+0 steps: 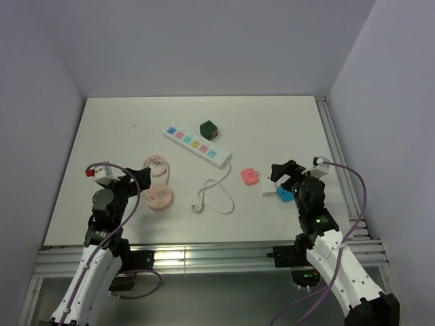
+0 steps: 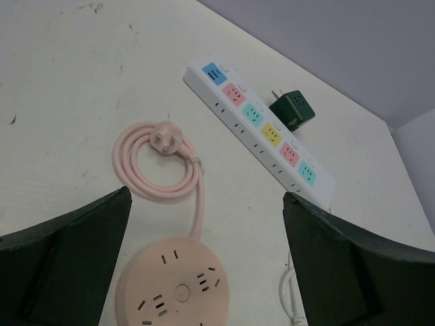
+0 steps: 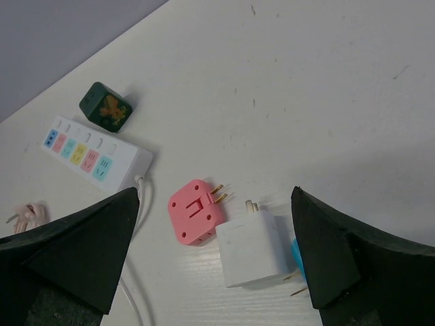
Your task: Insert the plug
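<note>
A white power strip (image 1: 194, 145) with coloured sockets lies mid-table; it also shows in the left wrist view (image 2: 258, 122) and the right wrist view (image 3: 95, 155). A pink round socket (image 1: 159, 198) (image 2: 173, 285) has a coiled pink cord ending in a loose plug (image 2: 165, 138). A pink adapter (image 1: 251, 177) (image 3: 197, 212), a white adapter (image 1: 270, 188) (image 3: 253, 247) and a blue one (image 1: 284, 195) (image 3: 297, 257) lie together. My left gripper (image 1: 141, 182) (image 2: 205, 204) is open above the round socket. My right gripper (image 1: 289, 175) (image 3: 216, 197) is open above the adapters.
A dark green cube adapter (image 1: 209, 128) (image 2: 291, 110) (image 3: 105, 106) sits just behind the strip. The strip's white cable (image 1: 214, 193) (image 2: 291, 299) loops toward the front. Walls enclose the table at the back and both sides.
</note>
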`<state>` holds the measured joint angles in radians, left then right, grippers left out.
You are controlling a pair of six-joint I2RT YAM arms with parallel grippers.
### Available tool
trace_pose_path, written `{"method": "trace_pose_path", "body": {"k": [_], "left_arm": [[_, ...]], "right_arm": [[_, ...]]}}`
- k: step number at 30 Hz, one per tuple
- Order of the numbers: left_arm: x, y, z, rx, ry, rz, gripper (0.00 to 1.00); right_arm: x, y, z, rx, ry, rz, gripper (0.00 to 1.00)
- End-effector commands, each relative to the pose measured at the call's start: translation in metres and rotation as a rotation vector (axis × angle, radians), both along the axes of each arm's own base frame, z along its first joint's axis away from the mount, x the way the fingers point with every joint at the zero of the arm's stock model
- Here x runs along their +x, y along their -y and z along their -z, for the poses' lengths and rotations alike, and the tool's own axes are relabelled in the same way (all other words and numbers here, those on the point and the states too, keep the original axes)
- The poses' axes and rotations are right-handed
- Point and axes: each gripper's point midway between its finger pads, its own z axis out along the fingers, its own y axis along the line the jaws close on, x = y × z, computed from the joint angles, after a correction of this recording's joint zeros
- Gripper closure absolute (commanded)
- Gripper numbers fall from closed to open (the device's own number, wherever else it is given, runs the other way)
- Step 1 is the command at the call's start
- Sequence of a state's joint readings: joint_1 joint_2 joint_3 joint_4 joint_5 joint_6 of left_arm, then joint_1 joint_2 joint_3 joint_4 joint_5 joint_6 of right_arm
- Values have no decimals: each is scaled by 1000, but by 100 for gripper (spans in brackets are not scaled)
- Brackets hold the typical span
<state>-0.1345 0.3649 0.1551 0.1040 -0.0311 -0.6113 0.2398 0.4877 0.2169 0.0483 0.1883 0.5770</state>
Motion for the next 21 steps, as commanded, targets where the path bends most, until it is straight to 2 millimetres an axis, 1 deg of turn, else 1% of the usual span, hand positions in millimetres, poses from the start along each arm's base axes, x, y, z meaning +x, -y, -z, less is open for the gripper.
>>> {"method": "trace_pose_path", "body": {"k": [1,5,9,12,14,15,16,17,19,20,21], "left_arm": [[3,-1,-15,-24,42,-11,0],[5,-6,-11,-36,19,-47,1],[6,-4,-7,-32,-2,-41,0],[8,-5,-6,-31,-13,-47,1],[8,-4,-6,-29,-16,-36,0],[8,-3,-6,-28,-15,-33,0],[8,-3,-6,-28,-16,-32,0],[8,-3,-5,-27,-16,-33,1],[9,-3,-5,-30,-16,-37,1],[9,-3,-6,-31,-15,-37,0],[9,-3,-4,-31,-21,-35,0]], "right_arm": [[4,-5,-18,1,71,-27,0],[6,-10,-15,-11,56,-62,0],[13,-34,-11,-27,7,-192,0],[22,-42,-9,-55,-63,-219,1],[24,-54,-12,-69,-66,-261,2],[26,-58,-10,-76,-75,-276,4],[26,-63,-11,-83,-75,-294,4],[25,-76,-17,-102,-59,-339,5],[26,-91,-15,-137,-74,-385,5],[23,-105,-15,-163,-77,-413,5],[29,-114,-15,-196,-99,-427,5]]}}
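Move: The white cord's plug lies about 25 cm to the left of my right hand, some 5 cm back and 13 cm below. Nearer that hand, all about 12 cm down, are the pink adapter, 8 cm ahead and 7 cm left, and the white adapter, 4 cm ahead and 2 cm left. From my left hand the white plug is some 16 cm right, 4 cm back and 14 cm below; the round socket is 4 cm right, level with it, equally low. I sweep my open right hand left by about 9 cm, ever faster, towards the white plug, from over by the white adapter to just short of the pink one. It dips some 2 cm and starts to rise again while the wrist swings about 20 degrees counter-clockwise and tips down a little. Meanwhile my left hand, wide open, sinks about 2 cm above the round socket. ##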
